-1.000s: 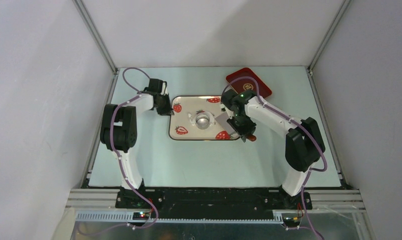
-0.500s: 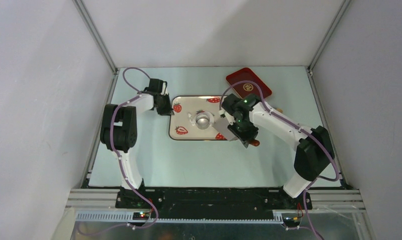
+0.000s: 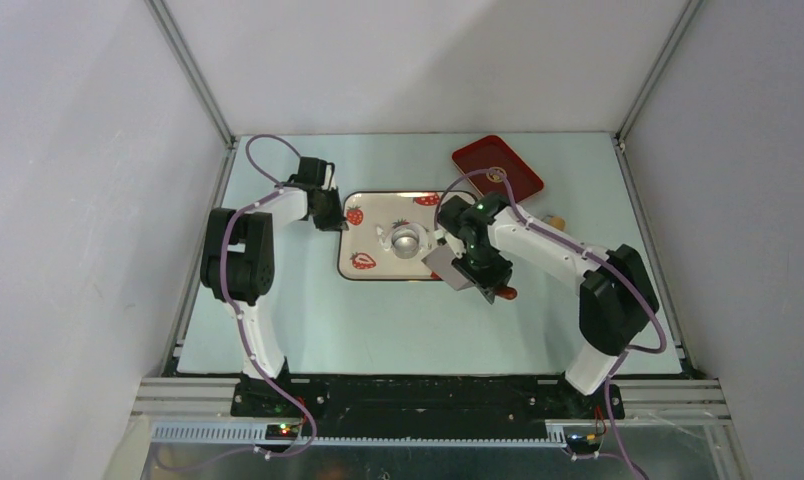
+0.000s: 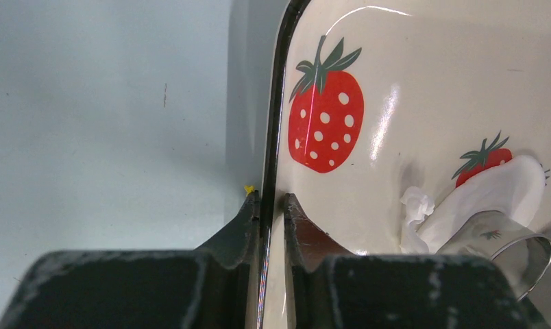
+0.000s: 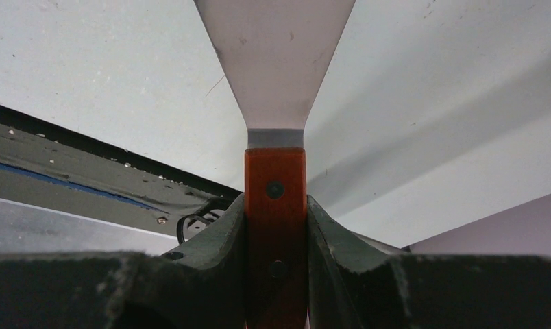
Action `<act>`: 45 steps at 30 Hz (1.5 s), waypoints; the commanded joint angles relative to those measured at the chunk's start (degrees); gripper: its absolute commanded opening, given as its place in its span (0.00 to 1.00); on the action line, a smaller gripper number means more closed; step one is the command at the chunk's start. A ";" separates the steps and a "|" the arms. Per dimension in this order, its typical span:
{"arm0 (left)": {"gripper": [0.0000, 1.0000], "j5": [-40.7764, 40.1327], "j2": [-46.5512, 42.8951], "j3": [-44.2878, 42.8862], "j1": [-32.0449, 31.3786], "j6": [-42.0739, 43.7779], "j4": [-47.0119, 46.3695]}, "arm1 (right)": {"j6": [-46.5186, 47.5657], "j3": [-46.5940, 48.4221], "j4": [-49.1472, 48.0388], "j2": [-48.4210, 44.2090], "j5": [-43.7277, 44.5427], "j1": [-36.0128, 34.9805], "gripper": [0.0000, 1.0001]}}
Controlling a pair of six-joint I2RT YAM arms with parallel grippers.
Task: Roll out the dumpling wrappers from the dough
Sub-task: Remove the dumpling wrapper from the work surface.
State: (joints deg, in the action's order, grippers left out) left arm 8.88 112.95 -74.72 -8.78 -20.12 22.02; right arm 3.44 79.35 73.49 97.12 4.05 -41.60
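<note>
The cream strawberry tray (image 3: 378, 262) lies mid-table, and my left gripper (image 3: 328, 215) (image 4: 267, 197) is shut on its left black rim (image 4: 276, 116). On the tray the dough (image 4: 495, 195) lies as a flattened white sheet with a torn bit at its left, partly under a silvery round cup (image 4: 509, 240) (image 3: 408, 240). Separate dumpling wrappers are out of view. My right gripper (image 3: 481, 270) (image 5: 275, 199) is shut on the orange wooden handle (image 5: 275, 178) of a metal scraper. Its blade (image 3: 441, 266) (image 5: 276, 62) hangs over the tray's front right corner.
A dark red tray (image 3: 496, 165) sits at the back right. A small tan object (image 3: 554, 220) lies on the table behind my right forearm. White walls enclose the table on three sides.
My right arm has drawn the scraper nearer to me, its blade shifting from the tray's right edge to the front right corner. The left arm has not moved.
</note>
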 commanded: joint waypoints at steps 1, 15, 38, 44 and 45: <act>0.00 -1.78 -0.24 1.61 -1.43 -0.17 2.03 | -1.24 3.44 -0.18 2.12 1.23 0.24 0.00; 0.00 -1.71 -0.33 1.67 -1.42 -0.16 2.04 | -2.93 9.30 -1.04 6.45 2.91 3.47 0.00; 0.00 -1.33 -0.31 1.70 -1.46 0.08 2.00 | 1.02 18.24 -3.24 14.34 3.72 3.52 0.00; 0.00 -1.01 -0.19 1.64 -1.42 0.21 2.06 | 4.16 20.27 -4.58 15.52 4.05 4.25 0.00; 0.00 -0.96 -0.14 1.61 -1.46 0.27 2.06 | 4.96 20.47 -4.81 15.54 4.00 4.25 0.00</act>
State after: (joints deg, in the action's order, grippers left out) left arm 8.71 112.92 -74.70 -8.88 -20.08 22.00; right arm 5.72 96.20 76.12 111.24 6.55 -37.71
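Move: The right hand holds the spatula by its handle, the blade pointing forward and left; the wrapper lies on the strawberry tray about 16 cm ahead of this hand, 16 cm to its left and 9 cm lower. The glass stands against the wrapper's near part, some 14 cm ahead and 16 cm left; the wooden roller lies about 20 cm ahead and 12 cm right. From the left hand, on the tray's left rim, the wrapper is about 11 cm right and 2 cm back. Keeping its grip on the handle, the right hand carries the spatula forward about 6.5 cm and roughly 2 cm left at nearly constant height, bringing the blade over the tray to the right edge of the wrapper beside the glass. Its wrist hardly turns and the fingers stay closed on the handle, while the left hand stays still with its fingertips astride the tray's left rim. ##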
